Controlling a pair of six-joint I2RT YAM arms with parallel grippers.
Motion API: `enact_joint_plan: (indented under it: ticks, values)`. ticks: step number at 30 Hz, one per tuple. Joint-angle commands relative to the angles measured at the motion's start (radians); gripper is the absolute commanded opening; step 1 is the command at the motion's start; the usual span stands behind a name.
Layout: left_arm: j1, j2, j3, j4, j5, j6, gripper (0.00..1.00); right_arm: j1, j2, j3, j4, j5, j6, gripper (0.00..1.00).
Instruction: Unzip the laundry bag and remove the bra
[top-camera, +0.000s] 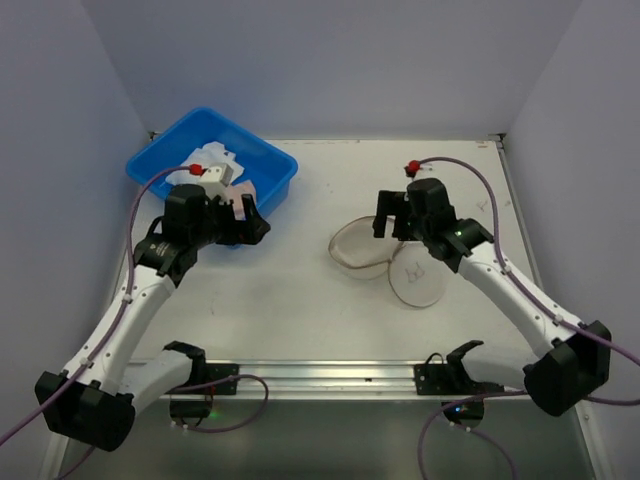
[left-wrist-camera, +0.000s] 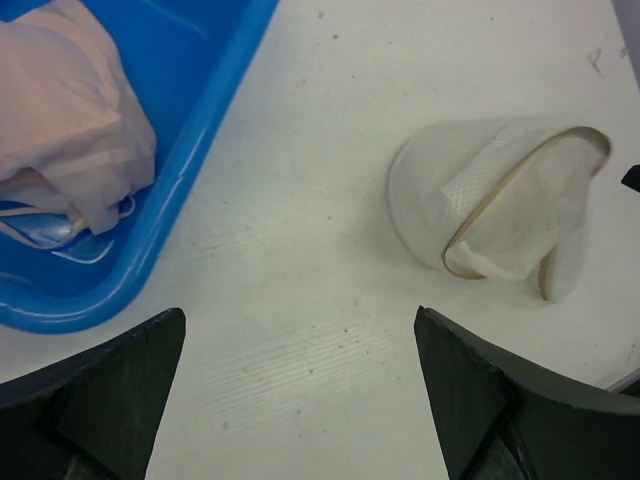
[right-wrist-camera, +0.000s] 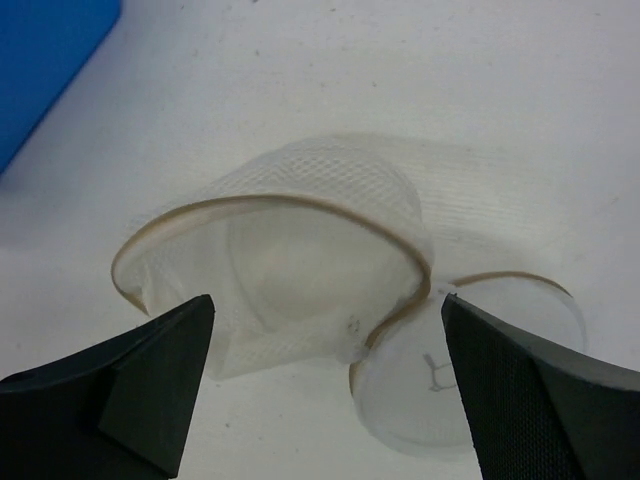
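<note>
The laundry bag (top-camera: 358, 250) lies unzipped on its side mid-table, a cream mesh drum with a tan-edged mouth. Its round lid (top-camera: 417, 277), with the black mark, lies flat beside it. In the right wrist view the bag's mouth (right-wrist-camera: 300, 230) gapes and I see only mesh inside; the lid (right-wrist-camera: 470, 370) is at the lower right. A pale pink bra (top-camera: 222, 170) with thin straps lies in the blue tub (top-camera: 160, 165); the left wrist view shows it too (left-wrist-camera: 60, 120). My right gripper (right-wrist-camera: 327, 300) is open just above the bag. My left gripper (left-wrist-camera: 300, 315) is open and empty over bare table beside the tub.
The blue tub's rim (left-wrist-camera: 200, 130) is just left of my left gripper, and the bag (left-wrist-camera: 470, 200) lies to its right. The tub's corner (right-wrist-camera: 50, 60) shows at the top left of the right wrist view. White walls close in the table on three sides.
</note>
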Motion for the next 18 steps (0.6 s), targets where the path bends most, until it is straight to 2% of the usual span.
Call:
enact_joint_plan:
  ticks: [1, 4, 8, 12, 14, 18]
  values:
    - [-0.091, 0.021, -0.002, 0.101, 0.047, -0.066, 1.0, -0.056, -0.09, -0.1, -0.026, -0.039, 0.076, 0.98]
    - [-0.197, 0.079, 0.022, 0.13, -0.013, -0.092, 1.0, -0.077, -0.136, -0.196, 0.004, -0.075, 0.071, 0.98]
    - [-0.26, 0.154, 0.042, 0.204, -0.022, -0.127, 1.0, -0.093, -0.143, -0.26, 0.022, -0.107, 0.111, 0.98]
    - [-0.341, 0.283, 0.132, 0.253, -0.053, -0.129, 1.0, -0.099, -0.162, -0.349, 0.046, -0.104, 0.202, 0.96]
    - [-0.387, 0.335, 0.165, 0.272, -0.084, -0.121, 1.0, -0.107, -0.166, -0.377, 0.098, -0.15, 0.22, 0.94]
    - [-0.442, 0.519, 0.293, 0.299, -0.107, -0.104, 1.0, -0.111, -0.136, -0.392, 0.134, -0.184, 0.245, 0.91]
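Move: The laundry bag lies open on the table about 2 cm left of the right hand, nearly level with it and some 13 cm lower. Its round lid flap is roughly 4 cm back and 9 cm right of that hand, some 18 cm down. From the left hand the bag is about 23 cm to the right, 3 cm ahead and 16 cm below; the bra in the blue bin lies around 14 cm ahead of the left hand and 5 cm left. The left hand sweeps away from the blue bin towards the bag, some 16 cm to the right and sinking slightly, fingers wide open and swinging about 15 degrees clockwise. The right hand meanwhile, also open, first slips right and then drops about 10 cm while drawing back about 7, tipping its fingers further down over the place where the lid flap joins the bag, with no touch to be seen. ##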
